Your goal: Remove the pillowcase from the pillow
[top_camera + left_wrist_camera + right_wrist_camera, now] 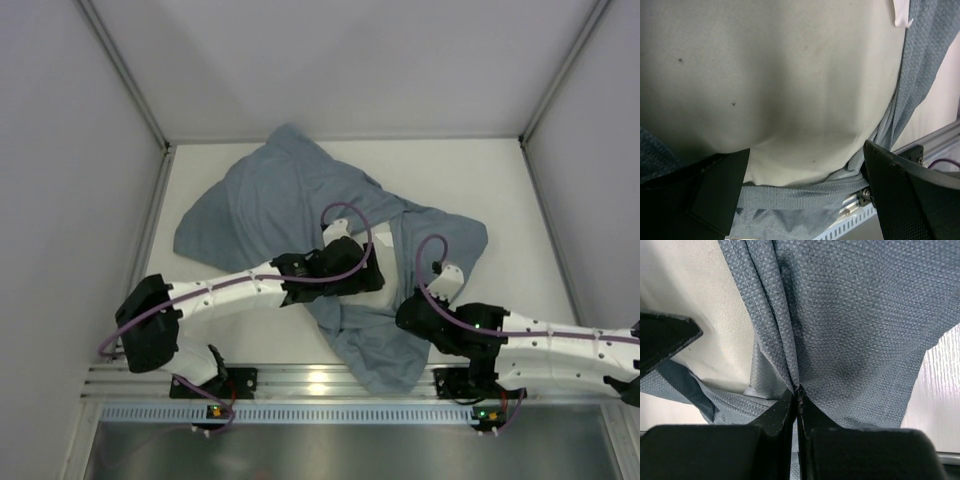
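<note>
The blue-grey pillowcase lies crumpled across the table, reaching from the back to the near rail. A patch of the white pillow shows at its open end between the arms. My left gripper is open. In the left wrist view its fingers stand either side of the pillow, whose bulging end sits above the pillowcase hem. My right gripper is shut on a bunched fold of the pillowcase, pinched at the fingertips. The pillow shows beside that fold.
An aluminium rail runs along the near edge and also shows under the cloth. White walls close in the table on three sides. A dark wedge enters the right wrist view from the left.
</note>
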You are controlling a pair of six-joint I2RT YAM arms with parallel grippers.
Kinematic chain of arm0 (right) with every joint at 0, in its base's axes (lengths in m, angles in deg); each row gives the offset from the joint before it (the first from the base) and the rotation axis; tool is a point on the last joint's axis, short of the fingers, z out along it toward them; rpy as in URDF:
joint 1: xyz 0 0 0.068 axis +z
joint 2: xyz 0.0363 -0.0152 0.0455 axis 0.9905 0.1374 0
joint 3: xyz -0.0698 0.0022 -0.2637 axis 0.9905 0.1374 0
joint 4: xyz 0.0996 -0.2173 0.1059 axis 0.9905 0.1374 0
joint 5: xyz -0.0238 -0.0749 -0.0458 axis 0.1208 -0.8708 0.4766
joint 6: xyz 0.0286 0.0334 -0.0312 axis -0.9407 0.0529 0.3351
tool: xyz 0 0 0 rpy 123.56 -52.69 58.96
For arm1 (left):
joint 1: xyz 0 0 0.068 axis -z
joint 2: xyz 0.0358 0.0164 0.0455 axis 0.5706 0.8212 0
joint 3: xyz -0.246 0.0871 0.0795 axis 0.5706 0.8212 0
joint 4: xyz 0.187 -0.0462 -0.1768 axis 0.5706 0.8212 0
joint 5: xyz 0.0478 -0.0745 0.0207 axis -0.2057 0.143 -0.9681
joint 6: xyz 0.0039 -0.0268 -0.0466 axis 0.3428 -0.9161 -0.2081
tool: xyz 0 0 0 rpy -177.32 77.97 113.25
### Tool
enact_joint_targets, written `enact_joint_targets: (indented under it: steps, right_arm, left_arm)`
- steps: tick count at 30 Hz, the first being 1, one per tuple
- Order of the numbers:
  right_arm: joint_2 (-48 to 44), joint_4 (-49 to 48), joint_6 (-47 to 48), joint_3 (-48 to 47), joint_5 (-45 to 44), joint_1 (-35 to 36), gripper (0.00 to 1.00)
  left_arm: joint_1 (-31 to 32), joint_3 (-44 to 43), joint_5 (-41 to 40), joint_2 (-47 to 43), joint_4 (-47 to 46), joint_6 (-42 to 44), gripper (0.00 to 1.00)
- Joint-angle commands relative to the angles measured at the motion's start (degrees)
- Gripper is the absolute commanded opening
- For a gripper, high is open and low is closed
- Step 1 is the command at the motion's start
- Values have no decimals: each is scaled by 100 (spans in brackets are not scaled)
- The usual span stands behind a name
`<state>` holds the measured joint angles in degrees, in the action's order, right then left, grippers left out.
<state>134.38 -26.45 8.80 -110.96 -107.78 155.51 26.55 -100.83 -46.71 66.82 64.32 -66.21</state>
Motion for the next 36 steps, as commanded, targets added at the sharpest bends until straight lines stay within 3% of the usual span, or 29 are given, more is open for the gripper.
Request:
enact_joint_targets:
  steps: [1,6,8,9,10,11,12,16,22,27,36]
  right_arm:
    - [113,-211,174,-101,90,77,0]
    - [245,-528,403,-109,134,86,0]
    - [263,-555,447,-118,160,77,0]
    - [272,-555,473,-101,160,77,0]
    - [263,-555,491,-83,160,86,0]
    - [220,-546,491,-57,177,77,0]
    - [176,-546,500,13,195,77,0]
    - [-88,-546,517,268,371,77,0]
    - [-308,-484,342,365,397,86,0]
    - [245,-581,228,338,538,121,0]
    - [1545,-1398,-9,620,687,148,0]
  left_arm:
    - [-8,27,-522,308,-423,-381,99]
    - [27,-483,-329,1380,-476,-338,97]
    - [106,-633,-355,1749,-598,-320,84]
    - [115,-615,-294,1820,-721,-320,71]
    - [115,-519,-250,1882,-896,-303,28]
    - [106,-475,-206,1926,-1159,-276,8]
    - [106,-457,-240,1883,-1196,-259,0]
    - [45,-448,-678,1199,-1066,57,0]
    - [-526,-1370,-698,126,77,726,0]
    - [-824,-1836,-725,-376,438,875,0]
    - [-1624,-2434,126,-596,456,1042,0]
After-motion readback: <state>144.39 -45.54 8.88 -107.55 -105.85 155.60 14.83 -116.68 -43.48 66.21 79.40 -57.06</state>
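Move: The bare patch of pillow inside the case mouth lies under the open left gripper, about 3 cm ahead, 4 cm to its right and 6 cm below. The right gripper already pinches the case's right hem, some 8 cm right of the left hand and 3 cm back; the mouth's near rim is about 6 cm back and 2 cm left. From the right gripper, the bare patch is roughly 5 cm ahead, 5 cm left and slightly below. Bring the left gripper down about 6 cm and equally to the right, slightly forward, onto the bare pillow; shut the fingers on its cream cover, then haul up about 12 cm, also left and forward, wrist nearly steady. Keep the right gripper clamped on the case hem and, late in the lift, carry it about 5 cm left, sinking slightly. ##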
